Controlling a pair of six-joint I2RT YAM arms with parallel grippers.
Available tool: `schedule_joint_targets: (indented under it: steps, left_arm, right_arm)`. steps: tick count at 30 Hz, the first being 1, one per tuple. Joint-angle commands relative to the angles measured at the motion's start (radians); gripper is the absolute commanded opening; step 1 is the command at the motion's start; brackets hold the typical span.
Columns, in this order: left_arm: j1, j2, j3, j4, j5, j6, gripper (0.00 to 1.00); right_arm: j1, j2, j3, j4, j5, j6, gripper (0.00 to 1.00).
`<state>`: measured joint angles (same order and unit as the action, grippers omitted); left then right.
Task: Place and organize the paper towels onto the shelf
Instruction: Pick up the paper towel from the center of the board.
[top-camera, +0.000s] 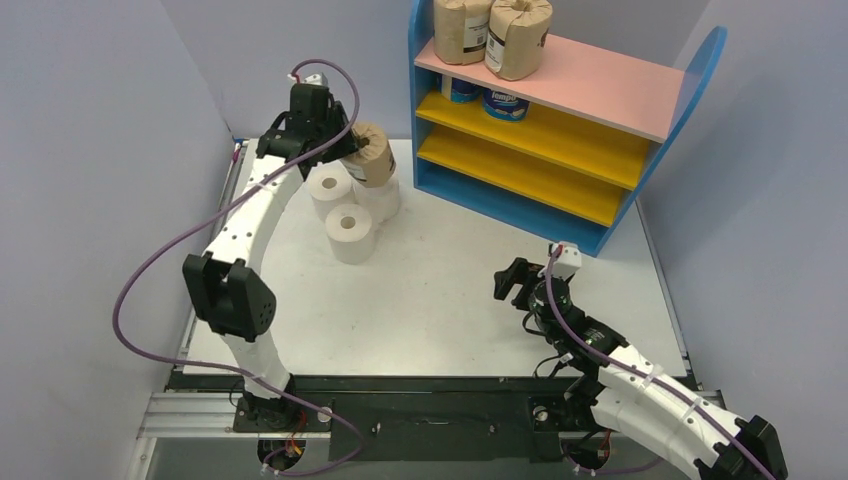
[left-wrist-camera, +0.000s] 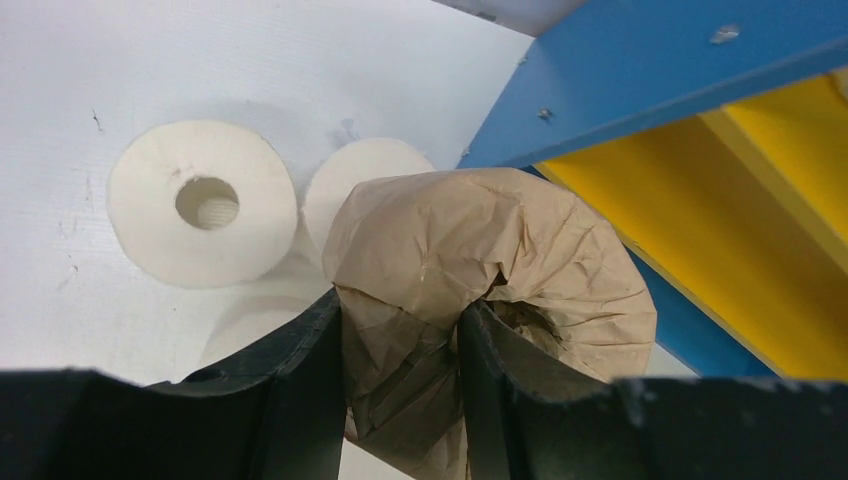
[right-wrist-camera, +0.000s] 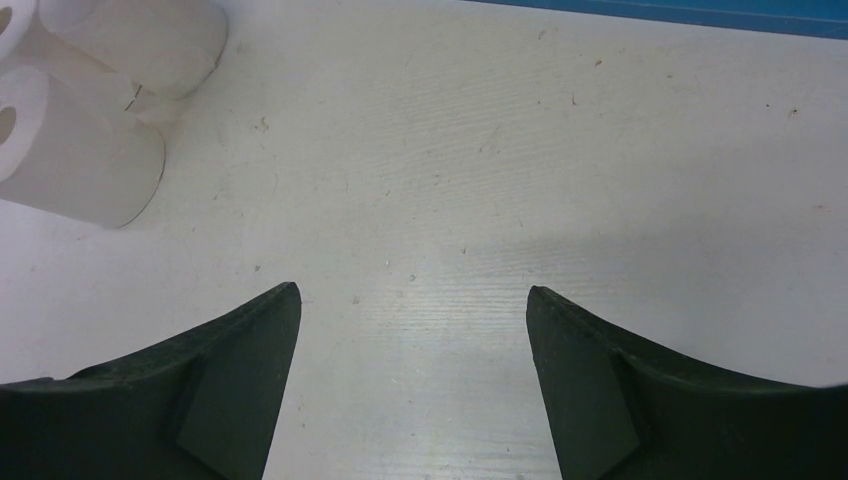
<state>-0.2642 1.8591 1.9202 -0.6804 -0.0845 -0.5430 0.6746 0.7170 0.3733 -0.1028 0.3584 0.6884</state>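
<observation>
My left gripper (top-camera: 352, 146) (left-wrist-camera: 400, 312) is shut on the wall of a brown-wrapped paper towel roll (top-camera: 373, 155) (left-wrist-camera: 490, 250), one finger outside it and the other in its core. That roll sits over three plain white rolls (top-camera: 349, 232) (left-wrist-camera: 203, 203) near the shelf's (top-camera: 600, 88) left side panel (left-wrist-camera: 640, 70); I cannot tell whether it rests on one. Two brown rolls (top-camera: 518, 36) stand on the pink top board. Two blue-and-white rolls (top-camera: 505, 103) sit on the upper yellow board. My right gripper (top-camera: 515, 283) (right-wrist-camera: 413, 292) hangs open over bare table, holding nothing.
The lower yellow board (top-camera: 520, 175) holds nothing that I can see. In the right wrist view the white rolls (right-wrist-camera: 85, 150) lie at the far left. Grey walls close in on both sides of the table (top-camera: 450, 290).
</observation>
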Motion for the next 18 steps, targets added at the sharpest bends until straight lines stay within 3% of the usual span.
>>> schedule_joint_targets:
  steps: [1,10,18]
  left_arm:
    - [-0.051,-0.185,-0.067,0.104,0.038,-0.014,0.28]
    - [-0.323,-0.387,-0.410,0.169,0.028,-0.013,0.28]
    - [-0.505,-0.343,-0.655,0.378,0.041,-0.088,0.29]
  right_arm:
    - [-0.004,-0.033,0.060,-0.026,0.033,-0.023,0.79]
    - [-0.003,-0.102,0.153,-0.141,0.075,-0.093,0.79]
    - [-0.002,-0.134,0.201,-0.209,0.087,-0.124,0.78]
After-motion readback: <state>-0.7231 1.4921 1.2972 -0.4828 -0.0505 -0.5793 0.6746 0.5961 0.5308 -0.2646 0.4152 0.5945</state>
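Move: The brown-wrapped paper towel is already gripped and airborne. The bare middle of the board it travels to is some 20 cm back, 20 cm right and 25 cm below the left hand. The bottom white roll lies about 4 cm ahead, 3 cm right, the front white roll 5 cm back, 3 cm left, both some 20 cm lower. From the right hand the board's middle lies roughly 6 cm ahead, 11 cm left, 11 cm down. The brown paper towel, its wrapped wall still pinched by the left fingers, is swung off the white rolls towards the middle of the board and the waiting right gripper: about 19 cm back and 15 cm right, rising 5 cm first and then sinking 12, as the wrist turns some 25 degrees clockwise. The right hand, fingers open, rises about 7 cm. ##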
